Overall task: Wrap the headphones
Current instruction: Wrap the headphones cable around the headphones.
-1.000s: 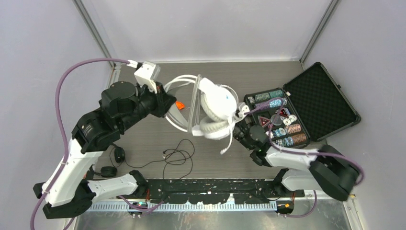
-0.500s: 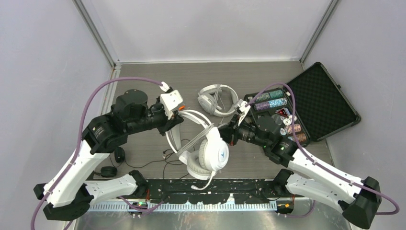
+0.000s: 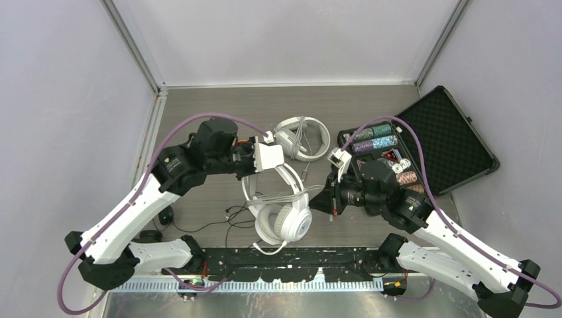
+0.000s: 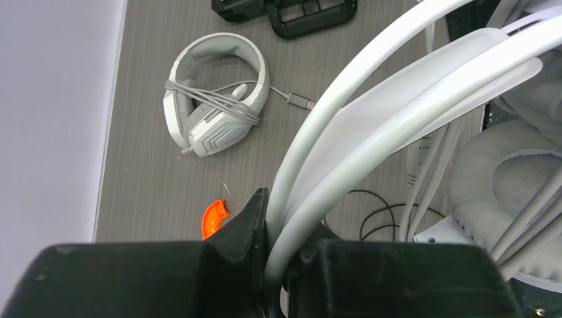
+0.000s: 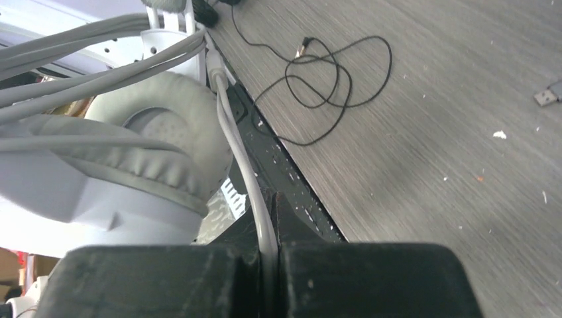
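A white pair of headphones hangs over the table's near middle, with its thin white cord looped several times across the cups. My left gripper is shut on its headband, which runs up from between the jaws. My right gripper, just right of the cups, is shut on the white cord. A second white pair lies at the back centre with its cord wound round it. The small black pair rests at the near left, its black cord loose on the table.
An open black foam-lined case with rows of chips stands at the right. A small orange plastic piece lies on the table under my left gripper. The arms' black base rail runs along the near edge.
Both arms have brought the held white headphones from the back centre down toward the near edge. The left arm swung right and the right gripper drew back to the cups' right.
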{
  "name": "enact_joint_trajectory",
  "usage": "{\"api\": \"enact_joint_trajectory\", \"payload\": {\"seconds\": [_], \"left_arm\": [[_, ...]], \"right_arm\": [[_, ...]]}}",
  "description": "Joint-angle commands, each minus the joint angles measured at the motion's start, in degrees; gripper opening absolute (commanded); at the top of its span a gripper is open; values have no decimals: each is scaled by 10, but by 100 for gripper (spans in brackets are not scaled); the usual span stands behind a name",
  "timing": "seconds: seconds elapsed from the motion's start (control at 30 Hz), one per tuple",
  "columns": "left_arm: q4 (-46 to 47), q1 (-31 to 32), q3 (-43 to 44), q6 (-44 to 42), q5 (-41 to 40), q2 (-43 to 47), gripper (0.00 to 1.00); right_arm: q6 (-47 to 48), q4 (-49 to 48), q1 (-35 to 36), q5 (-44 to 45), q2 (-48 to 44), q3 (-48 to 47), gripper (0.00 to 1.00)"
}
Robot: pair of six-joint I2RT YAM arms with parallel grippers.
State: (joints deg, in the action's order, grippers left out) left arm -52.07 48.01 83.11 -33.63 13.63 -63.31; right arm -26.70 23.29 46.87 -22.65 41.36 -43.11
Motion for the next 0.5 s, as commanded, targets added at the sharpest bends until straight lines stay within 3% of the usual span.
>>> {"api": "enact_joint_trajectory", "payload": {"seconds": [0.0, 0.2, 0.47], "left_arm": [[-111, -4, -2, -85, -52, -18, 0], [-137, -4, 7, -116, -85, -68, 0], [-116, -4, -22, -148, -83, -144, 0]], "right_arm": [[-19, 36, -11, 21, -27, -22, 1], [-26, 44, -11, 52, -34, 5, 1], [-100, 27, -11, 95, -53, 66, 1]]}}
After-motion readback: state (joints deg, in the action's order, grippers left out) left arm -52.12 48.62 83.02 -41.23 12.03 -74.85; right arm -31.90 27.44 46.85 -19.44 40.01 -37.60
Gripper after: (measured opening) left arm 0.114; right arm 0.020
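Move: The white headphones, held by the headband with cable coils round them, have their middle some 8 cm back, 3 cm right and 5 cm below the left hand. From the right hand, which holds the cable's tail, they are about 9 cm left, 1 cm back and 4 cm above. The wrapped headphones lie roughly 20 cm ahead, 9 cm right and 29 cm below the left hand; the black cable lies 4 cm back of that hand, 8 cm left and 30 cm below. The headphones, still pinched by the headband, are lowered about 6 cm by the left hand, which also carries them some 3 cm forward and a little right while its fingers tip roughly 12 degrees further down. The right hand keeps its closed grip on the cable's tail and sinks beside them about 5 cm, drifting slightly right and rolling some 10 degrees. ##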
